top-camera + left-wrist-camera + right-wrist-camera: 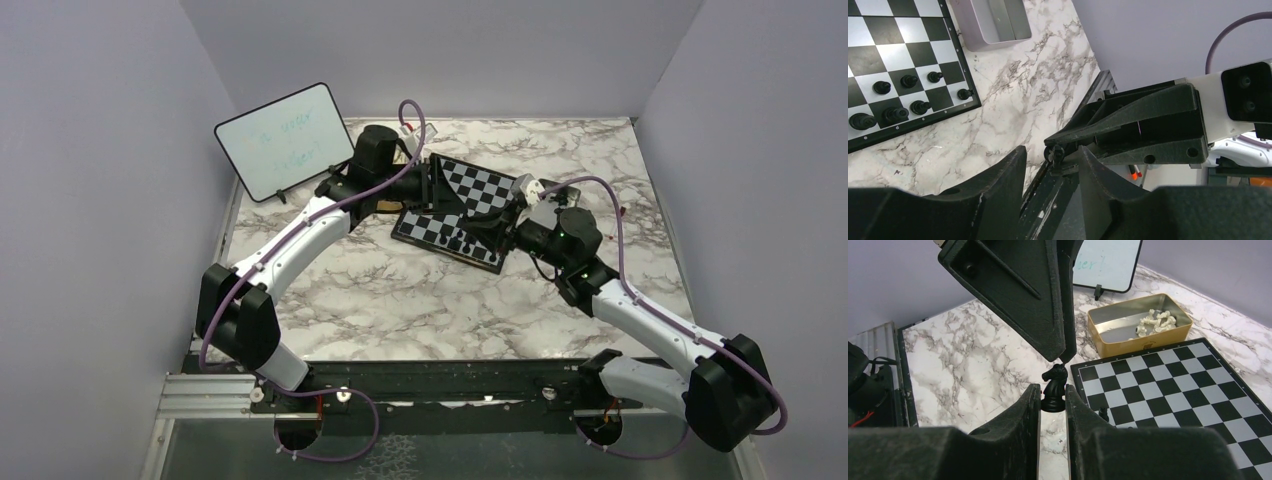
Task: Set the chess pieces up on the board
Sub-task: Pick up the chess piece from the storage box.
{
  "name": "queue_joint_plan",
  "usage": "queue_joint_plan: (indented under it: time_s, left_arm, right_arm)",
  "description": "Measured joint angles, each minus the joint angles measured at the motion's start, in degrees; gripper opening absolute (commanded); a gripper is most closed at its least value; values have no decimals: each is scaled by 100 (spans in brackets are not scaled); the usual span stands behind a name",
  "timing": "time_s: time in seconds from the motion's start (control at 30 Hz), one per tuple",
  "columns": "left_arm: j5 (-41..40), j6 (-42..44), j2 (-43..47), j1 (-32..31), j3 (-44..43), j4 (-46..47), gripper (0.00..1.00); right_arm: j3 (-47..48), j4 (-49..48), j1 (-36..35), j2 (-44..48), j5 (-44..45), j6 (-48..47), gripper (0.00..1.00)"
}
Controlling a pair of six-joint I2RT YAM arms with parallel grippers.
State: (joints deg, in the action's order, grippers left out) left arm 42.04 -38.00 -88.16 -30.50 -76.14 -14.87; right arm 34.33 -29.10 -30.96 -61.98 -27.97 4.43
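A black knight is pinched at its base between the fingers of my right gripper, held upright beside the corner of the board. My left gripper reaches in from above. Its fingers straddle the same knight with a gap on each side, so it is open. In the top view both grippers meet over the near side of the board. Several black chess pieces stand in two rows at the board's edge. Cream-white pieces lie in a gold tin.
A white dry-erase board stands at the back left. A grey metal tin stands beyond the board's corner. One black pawn stands near my right fingers. Purple walls close in the marble table on three sides.
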Motion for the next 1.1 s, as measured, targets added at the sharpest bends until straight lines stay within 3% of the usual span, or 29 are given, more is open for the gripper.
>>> queue_joint_plan:
  time_s: [0.23,0.47,0.57,0.67,0.83,1.0,1.1]
  left_arm:
    - [44,-42,-48,-116,0,79,37]
    - [76,-85,-175,-190,0,107,10]
    - [83,-81,-175,-186,0,105,5]
    - [79,-48,-175,-186,0,98,4]
    - [-46,98,-175,-188,-4,-96,4]
    - [-483,330,-175,-188,-59,-420,4]
    - [-988,542,-177,-188,-181,-680,4]
  right_arm:
    - [17,9,-11,-28,0,0,19]
    - [151,105,-11,-92,2,-4,19]
    - [173,122,-11,-96,11,-2,21]
    - [243,269,-11,-114,20,20,31]
    - [531,809,-11,-144,120,214,57]
    - [557,1392,-11,70,490,557,67]
    - [560,1860,-11,354,734,824,79]
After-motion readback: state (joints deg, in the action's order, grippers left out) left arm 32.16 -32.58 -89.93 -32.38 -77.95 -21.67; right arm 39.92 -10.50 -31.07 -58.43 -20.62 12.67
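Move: The black knight is in my right hand's grip, its head standing about 1 cm ahead and 1 cm left of that hand. From my open left hand it lies roughly 2 cm to the right, 1 cm back and 1 cm lower. Some 23 cm beneath my left hand, the black pieces already set out stand about 5 cm ahead and 3 cm right, the chessboard's middle about 14 cm ahead and 4 cm right, and the storage box about 13 cm ahead and 27 cm right. I ease my left hand about 1.5 cm right and a little back and down around the knight's head and close its fingers to pinch it, while my right hand holds its base nearly still. Only then do I open my right fingers, let go and draw off about 2 cm to the right, tipping down some 15 degrees, as my left hand carries the knight down, forward and left by 3 to 4 cm. ##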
